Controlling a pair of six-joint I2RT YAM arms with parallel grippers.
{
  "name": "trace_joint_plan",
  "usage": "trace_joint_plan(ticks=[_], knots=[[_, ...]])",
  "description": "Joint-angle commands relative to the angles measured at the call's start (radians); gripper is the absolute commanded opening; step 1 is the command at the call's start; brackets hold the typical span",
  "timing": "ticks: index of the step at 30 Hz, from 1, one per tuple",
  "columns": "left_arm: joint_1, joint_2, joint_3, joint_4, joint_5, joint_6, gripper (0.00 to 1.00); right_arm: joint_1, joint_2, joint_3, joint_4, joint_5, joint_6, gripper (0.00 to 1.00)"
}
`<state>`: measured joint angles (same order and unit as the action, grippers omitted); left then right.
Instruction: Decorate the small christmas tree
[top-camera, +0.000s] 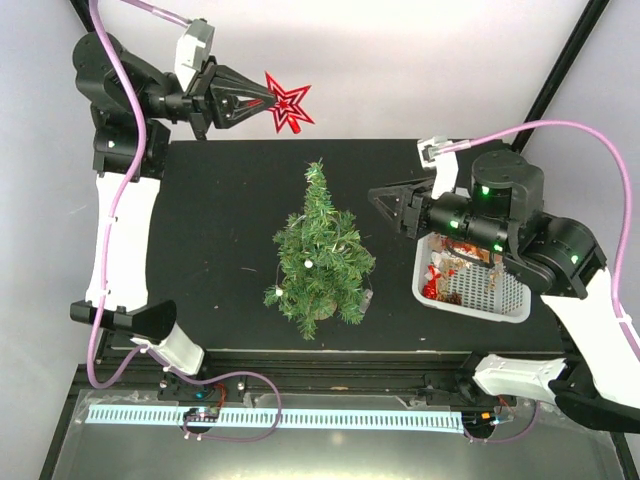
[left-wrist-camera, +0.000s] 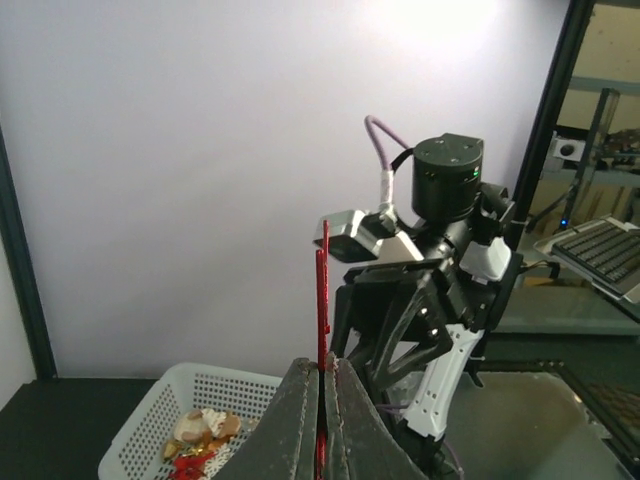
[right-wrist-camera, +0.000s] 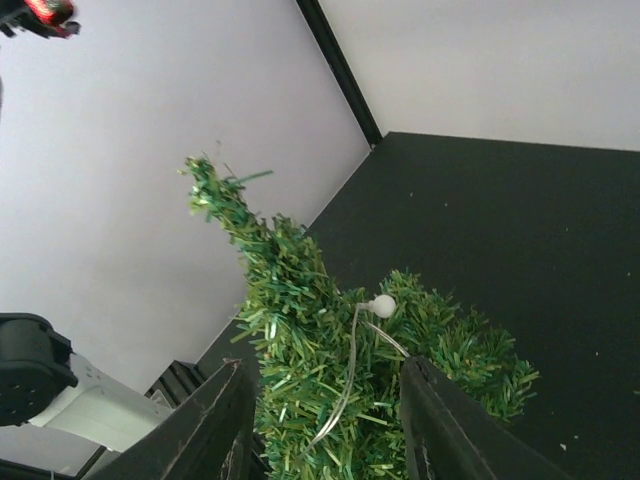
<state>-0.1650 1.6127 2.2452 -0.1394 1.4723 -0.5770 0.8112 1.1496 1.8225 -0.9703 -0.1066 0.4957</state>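
Note:
The small christmas tree (top-camera: 320, 255) stands upright in the middle of the black table, with a thin wire and a white bulb (right-wrist-camera: 381, 305) draped on its branches. A red star (top-camera: 288, 103) hangs in the air past the table's far edge, up and left of the treetop, with my left gripper (top-camera: 265, 100) shut on it. In the left wrist view the star (left-wrist-camera: 322, 300) is edge-on, pinched in the left gripper (left-wrist-camera: 322, 362). My right gripper (top-camera: 385, 212) is open just right of the tree. The tree (right-wrist-camera: 300, 300) fills the gap beyond the right gripper (right-wrist-camera: 323, 363).
A white perforated basket (top-camera: 480, 305) with several red, gold and white ornaments (top-camera: 455, 275) sits at the table's right, under the right arm. The left wrist view also shows that basket (left-wrist-camera: 150, 420). A lit strip (top-camera: 280, 415) runs along the near edge.

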Motion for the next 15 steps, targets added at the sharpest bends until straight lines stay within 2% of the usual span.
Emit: trace_joint_plan(ticks=[1,8,15], knots=[[-0.029,0.009,0.037,-0.184,0.005,0.168,0.02,0.002,-0.025,-0.048,0.050,0.030,0.034,0.42],[-0.098,0.008,0.071,-0.591,-0.130,0.552,0.02,0.001,-0.039,-0.090,0.071,0.043,0.046,0.41],[-0.120,0.004,0.098,-0.751,-0.225,0.716,0.02,0.002,-0.056,-0.140,0.090,0.040,0.058,0.41]])
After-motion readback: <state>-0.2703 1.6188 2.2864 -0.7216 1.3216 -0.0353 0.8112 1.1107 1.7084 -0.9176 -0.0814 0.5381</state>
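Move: My left hand holds the red star high up. The tree top it is meant for is about 6 cm to the right, 2 cm back and some 10 cm below. The ornament basket stands far down on the table, roughly 32 cm to the right and 3 cm back. From my right hand, which is beside the tree, the tree top is about 8 cm left, 1 cm ahead and 4 cm higher. I lower my left hand about 4.5 cm while carrying it some 3 cm to the right, bringing the red star in towards the tree top with the fingers still pinching it shut and the wrist nearly level. My right hand, part open, sinks about 2 cm beside the tree and then stays there. ##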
